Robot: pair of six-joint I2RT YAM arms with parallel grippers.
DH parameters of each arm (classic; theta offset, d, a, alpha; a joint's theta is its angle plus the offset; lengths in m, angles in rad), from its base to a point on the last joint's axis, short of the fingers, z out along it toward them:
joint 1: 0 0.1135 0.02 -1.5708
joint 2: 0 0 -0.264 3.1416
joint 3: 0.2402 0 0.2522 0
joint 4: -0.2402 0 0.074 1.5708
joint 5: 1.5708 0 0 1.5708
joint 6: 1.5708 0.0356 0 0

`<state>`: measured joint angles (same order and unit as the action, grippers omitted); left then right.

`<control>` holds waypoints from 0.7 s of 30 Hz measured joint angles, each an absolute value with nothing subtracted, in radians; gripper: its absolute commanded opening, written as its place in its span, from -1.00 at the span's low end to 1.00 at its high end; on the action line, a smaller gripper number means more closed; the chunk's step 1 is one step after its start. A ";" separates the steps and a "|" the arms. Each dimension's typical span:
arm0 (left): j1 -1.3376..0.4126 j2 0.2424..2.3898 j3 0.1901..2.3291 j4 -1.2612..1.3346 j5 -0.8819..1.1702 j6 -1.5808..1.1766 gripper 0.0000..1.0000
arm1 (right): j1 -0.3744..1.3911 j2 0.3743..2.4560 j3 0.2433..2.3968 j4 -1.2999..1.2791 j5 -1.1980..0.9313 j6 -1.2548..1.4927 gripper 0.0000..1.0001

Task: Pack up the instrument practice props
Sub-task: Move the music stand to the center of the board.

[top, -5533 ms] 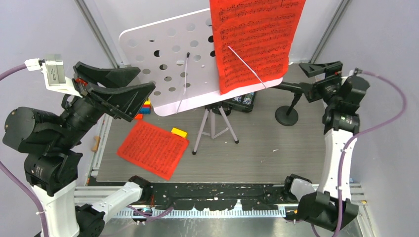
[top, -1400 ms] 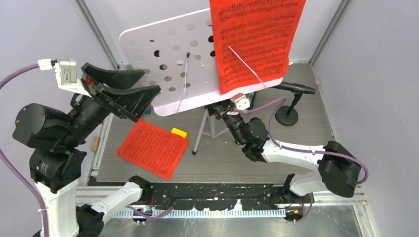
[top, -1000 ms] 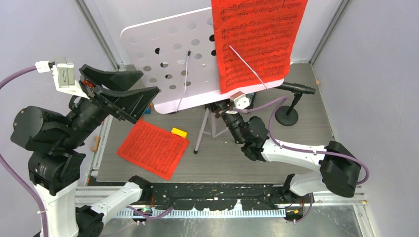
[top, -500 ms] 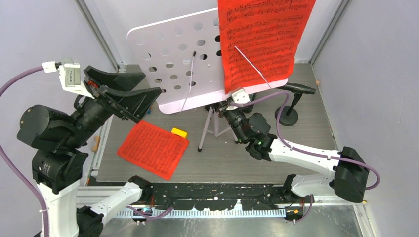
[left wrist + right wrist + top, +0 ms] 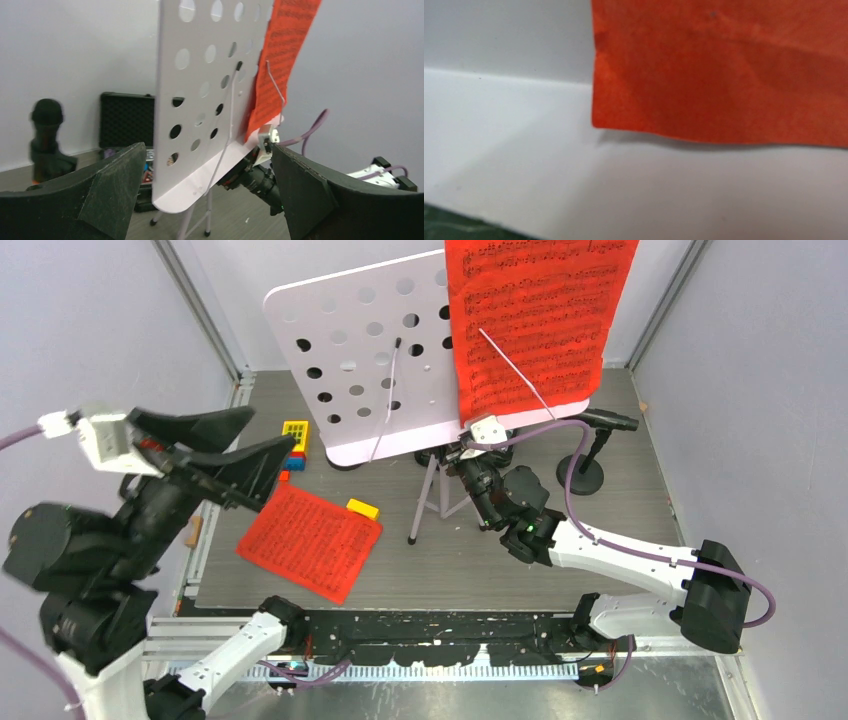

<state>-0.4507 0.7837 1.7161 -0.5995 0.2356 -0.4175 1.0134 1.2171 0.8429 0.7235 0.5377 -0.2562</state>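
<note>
The white hole-punched music rack point(image 5: 370, 360) stands on silver tripod legs point(image 5: 432, 498) mid-table, a red sheet-music page point(image 5: 535, 325) clipped to its right half. My right gripper point(image 5: 460, 453) reaches in beneath the rack's lower lip, fingers hidden, gripping the rack. The right wrist view is filled by the white lip point(image 5: 624, 190) and the page's bottom edge point(image 5: 724, 70). My left gripper point(image 5: 222, 445) hangs open in the air left of the rack point(image 5: 200, 100), nothing between its fingers point(image 5: 100, 195). Another red page point(image 5: 310, 540) lies flat on the table. One black microphone point(image 5: 598, 420) stands at the right, another point(image 5: 47, 132) at the back.
A black case point(image 5: 125, 120) lies behind the rack. Stacked yellow and blue toy blocks point(image 5: 294, 436) sit by the rack's left lower corner, and a yellow block point(image 5: 362, 508) rests by the flat page. Grey walls close in on both sides.
The rack and its clipped page have shifted to the right a little, and my right gripper has moved left to grip the rack. My left arm has dropped and pulled back to the left, its jaws slightly wider.
</note>
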 measured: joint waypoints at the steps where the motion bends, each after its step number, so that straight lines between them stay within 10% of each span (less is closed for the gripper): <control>1: -0.451 0.763 1.720 -0.624 0.199 -0.406 0.99 | 1.013 1.217 0.843 0.723 0.540 -0.256 -1.00; 6: -0.451 0.667 1.685 -0.716 0.060 -0.395 0.99 | 1.013 1.217 0.844 0.720 0.548 -0.249 -1.00; 21: -0.451 0.248 0.697 -0.616 0.106 -0.646 0.99 | 1.013 1.217 0.878 0.652 0.575 -0.213 -0.99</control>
<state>-0.4511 0.2478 0.6968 -0.6163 0.1059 -0.6464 1.0134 1.2171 0.8780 0.6518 0.5755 -0.2134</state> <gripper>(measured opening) 0.995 0.289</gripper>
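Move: The tripod of the music stand, which the left hand heads down to, has its middle about 14 cm ahead of that hand, 19 cm to its right and some 43 cm below. The near left corner of the stand's tray is about 15 cm ahead, 6 cm right and 17 cm down. On the table, some 56 cm below, the yellow block lies 12 cm ahead and 3 cm right. The right hand is at the neck of the stand, with the tripod about 22 cm below and 3 cm nearer the base. The right fingers keep their hold on the stand's neck just under the tray, that hand staying in place while the wrist tips down a few degrees. The left hand, empty and wide open, first swings about 4 cm left, then drops fast by some 30 cm towards the tripod, coming back right as it sinks, while its wrist tips down about 35 degrees. ##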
